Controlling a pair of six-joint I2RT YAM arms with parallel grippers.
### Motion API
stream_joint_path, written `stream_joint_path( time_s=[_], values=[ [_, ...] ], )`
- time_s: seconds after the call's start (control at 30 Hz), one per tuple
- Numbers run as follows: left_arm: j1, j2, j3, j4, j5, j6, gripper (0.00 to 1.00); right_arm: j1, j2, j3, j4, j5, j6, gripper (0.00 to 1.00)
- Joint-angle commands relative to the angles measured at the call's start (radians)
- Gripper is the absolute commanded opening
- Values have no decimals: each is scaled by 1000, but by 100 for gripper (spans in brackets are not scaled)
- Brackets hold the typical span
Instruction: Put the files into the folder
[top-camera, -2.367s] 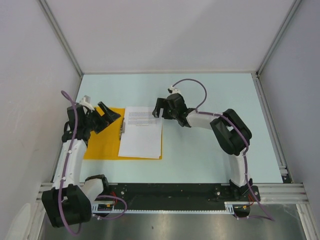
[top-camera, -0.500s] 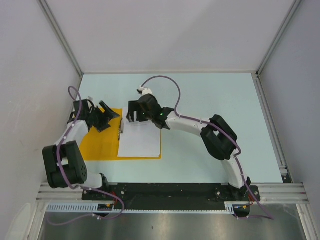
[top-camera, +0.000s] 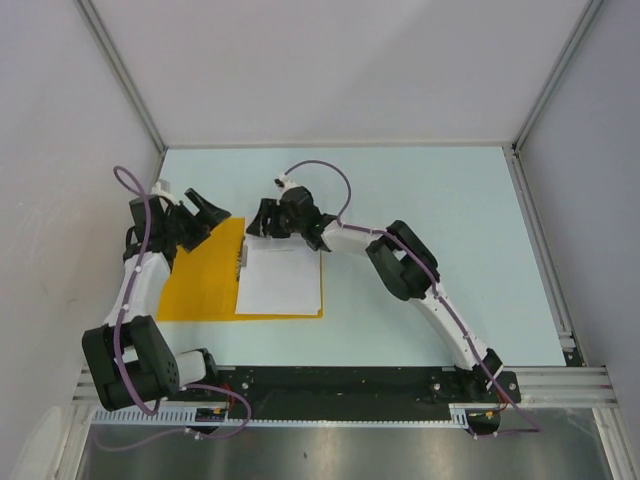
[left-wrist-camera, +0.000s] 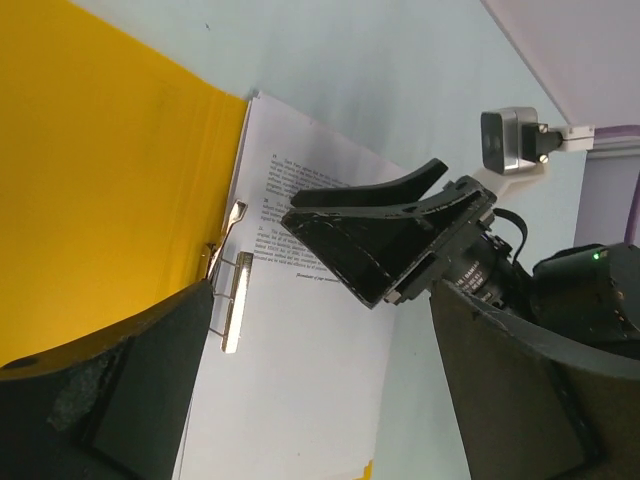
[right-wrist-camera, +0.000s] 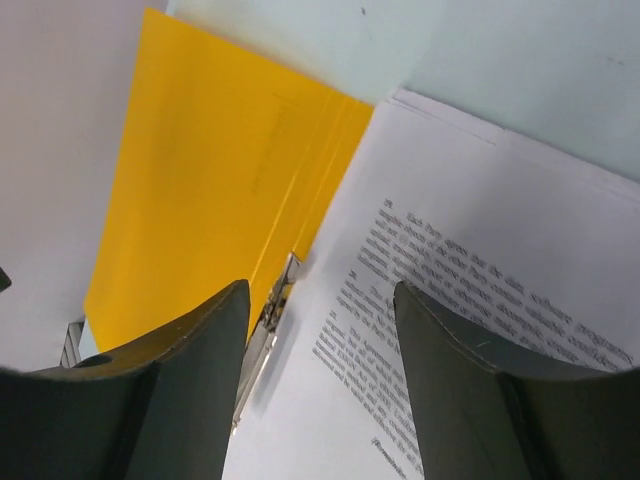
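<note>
The folder (top-camera: 198, 280) lies open at the table's left, orange-yellow, with a metal clip (top-camera: 241, 258) along its spine. The files (top-camera: 282, 282), white sheets with black text at the top, lie on its right half beside the clip. My right gripper (top-camera: 260, 224) hovers open over the sheets' far-left corner, by the clip; in the right wrist view the gripper (right-wrist-camera: 320, 395) frames printed text (right-wrist-camera: 440, 290) and the clip (right-wrist-camera: 262, 335), gripping nothing. My left gripper (top-camera: 204, 215) stands wide open above the folder's far edge; the left wrist view shows the gripper (left-wrist-camera: 320, 400) empty over the sheets (left-wrist-camera: 300, 390).
Grey walls close in on the left, far and right sides, with a metal rail (top-camera: 540, 240) along the table's right edge. The right arm's elbow (top-camera: 400, 262) reaches across the middle of the light-blue table (top-camera: 430, 190). The left arm (top-camera: 140, 290) runs along the folder's left side.
The right gripper has moved left to the sheets' far-left corner and its jaws have narrowed. The left gripper has shifted a little toward the far-left, still above the folder's far edge.
</note>
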Motion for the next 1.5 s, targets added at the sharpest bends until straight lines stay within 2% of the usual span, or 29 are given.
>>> stream_joint_path(
  time_s=[0.0, 0.4, 0.83, 0.93, 1.03, 1.47],
  values=[
    [12, -30, -20, 34, -13, 22, 96, 9, 29, 114, 45, -48, 4, 64],
    [12, -24, -43, 57, -3, 27, 96, 35, 130, 233, 4, -51, 10, 50],
    [12, -23, -43, 64, 3, 34, 95, 47, 179, 288, -15, -74, 13, 52],
    [12, -21, -46, 67, 3, 34, 95, 51, 176, 288, 1, -87, 23, 51],
    [12, -20, -46, 70, 6, 33, 95, 52, 167, 282, 13, -99, 33, 46],
    [12, -27, -59, 77, 4, 28, 95, 47, 107, 241, 47, -133, 34, 43]
  ],
)
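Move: The lever of the folder's metal clip lies about 4 cm to the right hand's left, some 3 cm nearer the base and 2 cm below its fingertips. The clip's bar is also about 4 cm left but 7 cm back, and the stack of files centres about 8 cm to the hand's right and 9 cm back, both roughly 3 cm below. From the left hand the lever is some 5 cm right, 3 cm ahead and 12 cm below. The right hand, fingers half open, crosses left by about 5 cm over the top of the files towards the clip's lever, lifting some 2 cm on the way and sinking again, then easing back a couple of centimetres towards the base. The fingers narrow by about a third around the lever's raised end without shutting, while the wrist turns slightly counter-clockwise, and a firm hold on the lever can't be seen. ##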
